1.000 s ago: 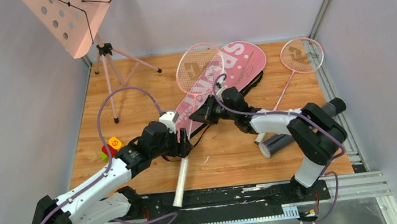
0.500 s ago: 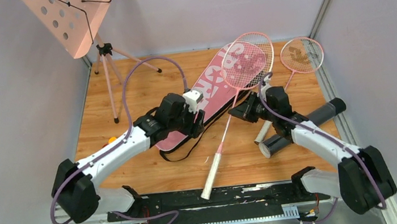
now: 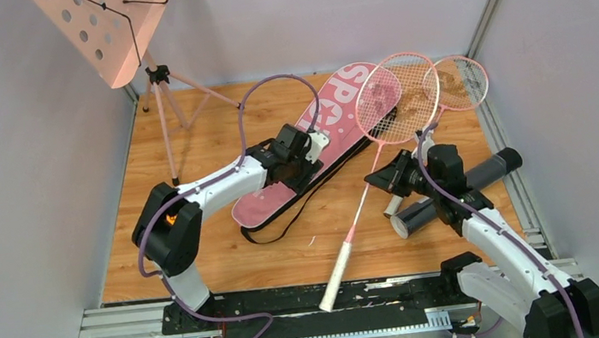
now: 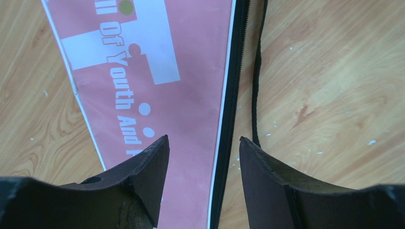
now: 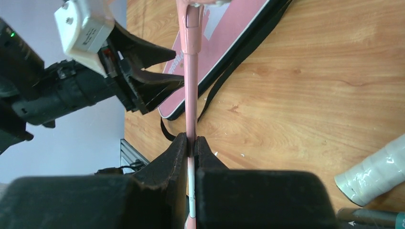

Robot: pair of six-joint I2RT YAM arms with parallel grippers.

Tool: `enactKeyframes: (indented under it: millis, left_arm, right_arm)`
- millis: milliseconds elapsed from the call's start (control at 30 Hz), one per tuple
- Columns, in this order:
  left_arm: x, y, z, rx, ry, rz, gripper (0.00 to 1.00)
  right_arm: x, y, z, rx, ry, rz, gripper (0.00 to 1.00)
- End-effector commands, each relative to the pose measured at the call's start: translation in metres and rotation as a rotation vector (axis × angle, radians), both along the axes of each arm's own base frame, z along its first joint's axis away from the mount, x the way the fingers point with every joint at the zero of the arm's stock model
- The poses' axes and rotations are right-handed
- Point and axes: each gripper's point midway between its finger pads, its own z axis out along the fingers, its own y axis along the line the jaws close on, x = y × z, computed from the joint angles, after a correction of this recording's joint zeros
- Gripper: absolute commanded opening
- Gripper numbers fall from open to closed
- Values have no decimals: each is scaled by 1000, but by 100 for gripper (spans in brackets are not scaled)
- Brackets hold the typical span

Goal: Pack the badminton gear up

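Note:
The pink racket bag [image 3: 333,122] lies slantwise on the wooden floor. My left gripper [image 3: 299,159] hovers open over its narrow end, the jaws straddling the black zipper edge [image 4: 234,95] and the pink bag face [image 4: 157,95]; my left gripper [image 4: 203,143] holds nothing. My right gripper [image 3: 384,180] is shut on the thin pink shaft [image 5: 192,95] of one racket [image 3: 398,98], whose white handle [image 3: 339,272] points at the near rail. The second racket [image 3: 458,82] lies at the back right. A black tube [image 3: 418,217] lies beside the right arm.
The pink perforated music stand [image 3: 111,28] on its tripod legs [image 3: 166,125] occupies the back left corner. A dark cylinder [image 3: 494,167] lies by the right wall. The bag's black strap [image 3: 282,227] trails onto the floor. Grey walls close in on both sides.
My right gripper has carried the racket to the right, its head still partly over the bag. My left gripper has moved back and right along the bag and its jaws have narrowed a little.

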Motion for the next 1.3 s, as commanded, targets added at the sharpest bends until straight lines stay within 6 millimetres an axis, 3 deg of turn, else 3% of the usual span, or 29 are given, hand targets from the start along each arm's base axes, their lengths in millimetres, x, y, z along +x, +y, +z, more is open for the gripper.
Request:
enactKeyframes:
  millis: [0,267,667,900,1133,1267]
  left_arm:
    - [16,-1,-1,9,-40,-38,63]
    - [11,6,-33,47,29,-43,62]
    - [3,13,-59,63,50,-34,67]
    - [1,11,-54,46,50,-38,43]
    - [-3,2,-36,-17,61,-45,5]
    - [-5,0,-17,-57,50,-25,0]
  right_arm:
    - [-8,4,4,21,-24,44,0]
    - [-13,7,2,38,-21,66,0]
    - [-13,5,-1,36,-10,51,0]
    - [-19,3,-4,46,1,36,0]
    - [-19,-1,-1,37,-6,10,0]
    - [-19,2,-5,41,27,24,0]
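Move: The bag's black zipper edge lies almost straight below the open left gripper, about 6 cm down, 1 cm back and 1 cm to the left. The black strap lies roughly 4 cm back and 1 cm right of that hand, some 7 cm lower. The racket shaft in the right gripper is about 16 cm to its right, 7 cm back and 7 cm higher. From the right hand, the zipper edge is around 6 cm ahead, 17 cm left and 13 cm down. Lower the left gripper about 6 cm, nearly straight down and with fingers still open, onto the zipper edge of the pink bag, then close the fingers fully to pinch the black zipper tape and start to ease it up. With the right hand, keep hold of the racket shaft while drawing it back some 2 cm and slightly down, then hold it there. ##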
